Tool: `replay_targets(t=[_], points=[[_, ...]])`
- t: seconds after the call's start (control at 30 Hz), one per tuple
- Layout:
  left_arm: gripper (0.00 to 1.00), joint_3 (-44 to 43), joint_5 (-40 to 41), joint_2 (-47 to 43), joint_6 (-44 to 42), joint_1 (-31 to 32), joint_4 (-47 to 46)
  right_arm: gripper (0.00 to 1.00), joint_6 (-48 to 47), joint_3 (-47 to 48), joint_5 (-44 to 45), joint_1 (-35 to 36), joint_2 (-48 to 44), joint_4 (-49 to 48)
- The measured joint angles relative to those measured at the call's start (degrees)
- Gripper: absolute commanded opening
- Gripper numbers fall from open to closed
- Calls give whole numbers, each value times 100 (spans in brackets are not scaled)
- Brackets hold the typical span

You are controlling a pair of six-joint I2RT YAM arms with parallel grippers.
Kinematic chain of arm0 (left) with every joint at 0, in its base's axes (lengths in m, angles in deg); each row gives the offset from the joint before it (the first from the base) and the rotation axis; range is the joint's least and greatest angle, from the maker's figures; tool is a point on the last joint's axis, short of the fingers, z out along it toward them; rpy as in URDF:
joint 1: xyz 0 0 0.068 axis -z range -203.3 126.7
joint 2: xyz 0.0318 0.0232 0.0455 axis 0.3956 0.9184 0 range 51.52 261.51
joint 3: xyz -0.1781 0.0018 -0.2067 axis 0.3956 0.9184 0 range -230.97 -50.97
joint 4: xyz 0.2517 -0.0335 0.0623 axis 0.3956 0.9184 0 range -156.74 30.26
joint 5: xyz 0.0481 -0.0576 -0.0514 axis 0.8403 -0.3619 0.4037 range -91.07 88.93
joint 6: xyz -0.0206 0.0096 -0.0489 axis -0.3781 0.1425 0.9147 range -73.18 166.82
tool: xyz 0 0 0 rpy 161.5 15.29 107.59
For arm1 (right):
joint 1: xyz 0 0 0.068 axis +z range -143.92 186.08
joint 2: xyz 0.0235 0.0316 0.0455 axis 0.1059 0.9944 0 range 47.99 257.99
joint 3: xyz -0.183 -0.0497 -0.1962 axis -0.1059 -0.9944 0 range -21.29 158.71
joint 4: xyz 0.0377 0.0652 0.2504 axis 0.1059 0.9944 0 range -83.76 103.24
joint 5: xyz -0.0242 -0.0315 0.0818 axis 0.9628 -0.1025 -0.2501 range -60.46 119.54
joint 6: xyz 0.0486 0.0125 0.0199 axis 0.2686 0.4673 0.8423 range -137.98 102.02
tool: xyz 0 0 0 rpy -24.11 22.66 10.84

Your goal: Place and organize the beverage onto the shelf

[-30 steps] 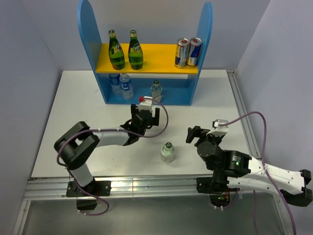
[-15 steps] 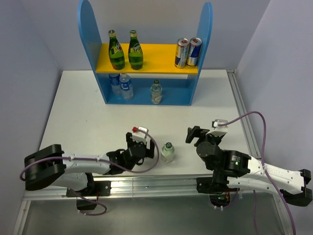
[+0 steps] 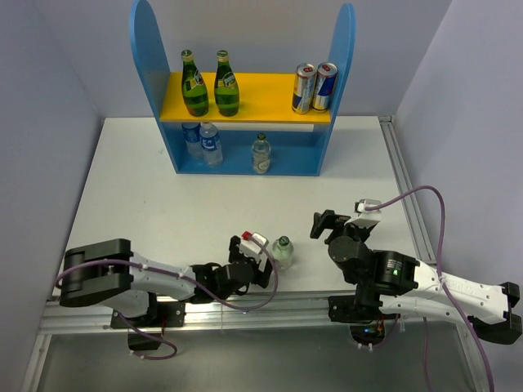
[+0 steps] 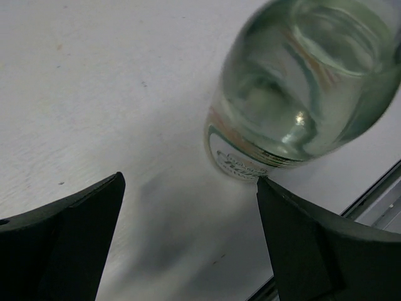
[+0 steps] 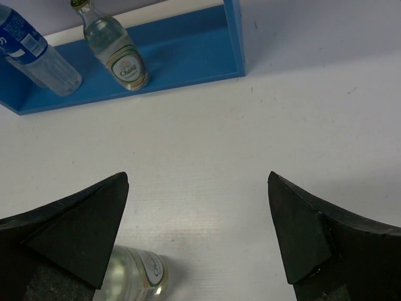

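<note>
A clear glass bottle (image 3: 281,251) with a green cap stands loose near the table's front edge. My left gripper (image 3: 263,260) is low beside it on its left, open. In the left wrist view the bottle (image 4: 307,81) is ahead and to the right of the open gap (image 4: 190,182), with nothing between the fingers. My right gripper (image 3: 323,224) hangs open to the bottle's right, holding nothing (image 5: 198,178); the bottle (image 5: 135,273) shows at the lower left of that view. The shelf (image 3: 245,98) stands at the back.
Two green bottles (image 3: 210,83) and two cans (image 3: 315,87) stand on the yellow upper board. On the blue base (image 5: 188,44) are water bottles (image 5: 34,53) and another clear glass bottle (image 5: 119,53). A metal rail (image 3: 245,306) runs along the near edge.
My left arm has swung back from the shelf to the near edge, then moved right up to the loose bottle. The right arm has not moved.
</note>
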State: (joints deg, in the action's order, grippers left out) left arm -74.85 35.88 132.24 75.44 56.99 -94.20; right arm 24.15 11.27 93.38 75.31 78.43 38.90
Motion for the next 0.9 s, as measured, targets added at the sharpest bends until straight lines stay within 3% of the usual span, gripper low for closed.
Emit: replay_targets(t=[0.33,0.57,0.63,0.67,0.73,0.8,0.83,0.9], points=[[93,-1095,-448,1397,-275,20,-748,99,9,0,4,0,-28,7],[90,-1587,-238,1937,-494,20,-881,99,24,0,7,2,-101,13],[80,-1762,-125,2109,-544,15,-885,99,26,0,9,0,-118,15],[67,-1869,-70,2214,-553,7,-887,99,24,0,7,2,-129,17],[59,-2070,26,2422,-597,-35,-940,99,26,0,7,0,-166,20],[35,-2218,63,2583,-647,-90,-1019,99,26,0,11,0,-201,26],[2,-2280,55,2653,-649,-140,-1069,99,26,0,11,2,-219,35],[0,-2396,44,2774,-647,-271,-1154,99,26,0,11,2,-232,37]])
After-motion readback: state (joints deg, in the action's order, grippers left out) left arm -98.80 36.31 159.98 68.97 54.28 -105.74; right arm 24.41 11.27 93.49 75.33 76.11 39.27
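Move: Just right of the open left gripper, about 10 cm across and 2 cm farther out, the last soda bottle stands on the table, its middle about level with the fingers. The right gripper hangs some 23 cm to the left hand's right, 7 cm ahead and 12 cm higher. On the lower shelf the shelved soda bottle is roughly 30 cm ahead and 2 cm right of the left hand. From the right gripper, the last soda bottle lies about 13 cm left, 5 cm back and 12 cm below. Sweeping nearly level to its right, the left hand brings its open fingers around the last soda bottle, about 12 cm across in all, and bends forward over the second half for some 5 cm. Late on the way the fingers close partway and pinch the upright bottle from both sides below its cap, and the hand keeps going forward with the grip held. ##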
